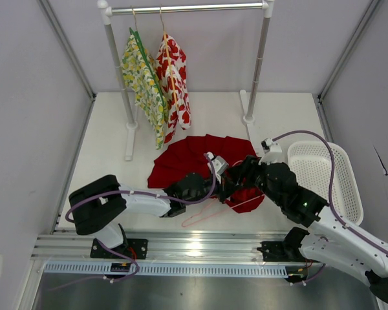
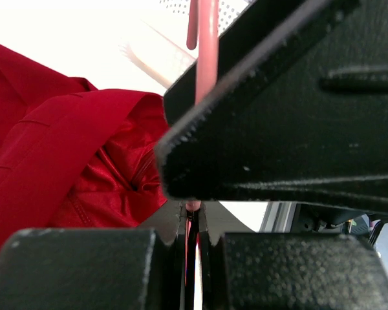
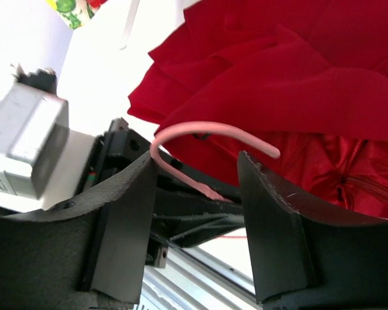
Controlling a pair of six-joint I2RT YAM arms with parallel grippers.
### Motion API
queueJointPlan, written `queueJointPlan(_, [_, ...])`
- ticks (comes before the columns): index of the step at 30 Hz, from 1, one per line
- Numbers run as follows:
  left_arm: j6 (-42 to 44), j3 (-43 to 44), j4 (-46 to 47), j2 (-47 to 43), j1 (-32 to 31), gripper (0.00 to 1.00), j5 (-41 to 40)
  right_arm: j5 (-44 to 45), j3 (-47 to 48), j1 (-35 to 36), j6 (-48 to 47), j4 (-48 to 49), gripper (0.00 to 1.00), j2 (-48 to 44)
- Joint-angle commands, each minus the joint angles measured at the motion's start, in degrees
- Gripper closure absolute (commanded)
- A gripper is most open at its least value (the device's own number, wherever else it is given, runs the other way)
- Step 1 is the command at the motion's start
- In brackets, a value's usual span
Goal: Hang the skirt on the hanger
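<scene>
The deep-red skirt (image 1: pixel 187 161) lies spread on the table, partly bunched under both grippers. The pale pink hanger (image 1: pixel 187 221) is held up over the skirt's near edge, its triangle above the table. My left gripper (image 1: pixel 213 184) is shut on the hanger's thin neck (image 2: pixel 193 208); the wire (image 2: pixel 207 51) runs on beyond the jaws. My right gripper (image 1: pixel 236 175) faces it from the right. In the right wrist view the right gripper (image 3: pixel 197 161) is open, its fingers (image 3: pixel 123 213) either side of the hanger's curved hook (image 3: pixel 207 128). The skirt (image 3: pixel 297 84) lies just behind the hook.
A clothes rack (image 1: pixel 187 9) at the back holds a yellow-green floral garment (image 1: pixel 142 84) and a white garment with red flowers (image 1: pixel 173 77). A white basket (image 1: pixel 349 187) stands at the right. A metal rail (image 1: pixel 194 248) runs along the near edge.
</scene>
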Motion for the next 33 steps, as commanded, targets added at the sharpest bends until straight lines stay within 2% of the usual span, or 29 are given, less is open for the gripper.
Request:
queueJointPlan(1, [0.77, 2.97, 0.61, 0.45, -0.96, 1.0, 0.09, 4.52, 3.88, 0.55, 0.23, 2.81, 0.45, 0.72])
queueJointPlan(10, [1.56, 4.82, -1.6, 1.42, -1.58, 1.0, -1.41, 8.04, 5.56, 3.28, -0.3, 1.23, 0.55, 3.09])
queueJointPlan(13, [1.91, 5.09, -2.21, 1.5, -1.67, 1.0, -1.58, 10.06, 6.78, 4.68, -0.92, 0.36, 0.65, 4.05])
queueJointPlan(14, [1.91, 5.09, -2.3, 1.42, -1.67, 1.0, -1.67, 11.28, 7.05, 5.47, -1.53, 0.0, 0.73, 4.32])
queueJointPlan(16, [2.0, 5.17, -2.47, 1.42, -1.75, 1.0, -1.67, 12.43, 7.92, 6.18, -2.32, -1.48, 0.83, 4.93])
queueJointPlan(17, [2.0, 5.17, -2.56, 1.24, -1.67, 1.0, -1.58, 13.74, 8.8, 6.88, -3.02, -2.1, 0.94, 5.63])
queueJointPlan(18, [2.0, 5.09, -2.74, 1.15, -1.75, 1.0, -2.89, 14.36, 9.16, 7.14, -3.2, -2.63, 0.99, 5.82])
queueJointPlan(21, [2.27, 5.26, -3.62, 0.54, -1.84, 0.97, -4.57, 15.07, 9.42, 7.67, -4.6, -3.43, 1.0, 6.17])
queueJointPlan(24, [2.27, 4.74, -4.41, -0.86, -1.84, 0.89, -5.71, 15.69, 9.25, 8.02, -5.22, -3.6, 1.0, 5.73])
queueJointPlan(28, [3.05, 4.47, -6.51, -2.54, -1.84, 0.72, -7.21, 16.3, 9.16, 8.2, -6.45, -4.31, 1.0, 5.73])
queueJointPlan(33, [3.32, 2.81, -8.18, -5.52, -1.84, 0.61, -9.05, 17.09, 9.25, 8.2, -6.63, -4.66, 1.0, 5.73])
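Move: Standing open, the right hand already has the hanger's hook between its fingers, the hook's bend about 1 cm ahead and 1 cm left at fingertip height. The skirt's middle is some 10 cm to its left, 3 cm ahead and 13 cm below. Pinching the hanger's neck, the left hand has the hook about 4 cm above and 2 cm ahead; from it the skirt lies roughly 7 cm ahead, 7 cm left and 9 cm below. Easing up and slightly forward by about 1 cm, the right hand closes its half-open fingers fully and pinches the pink wire at the foot of the hook, rolling its left side down some 10 degrees. The left hand stays nearly in place holding the neck, and only after that grip is made opens about a third, turning slightly counter-clockwise and lets go. ##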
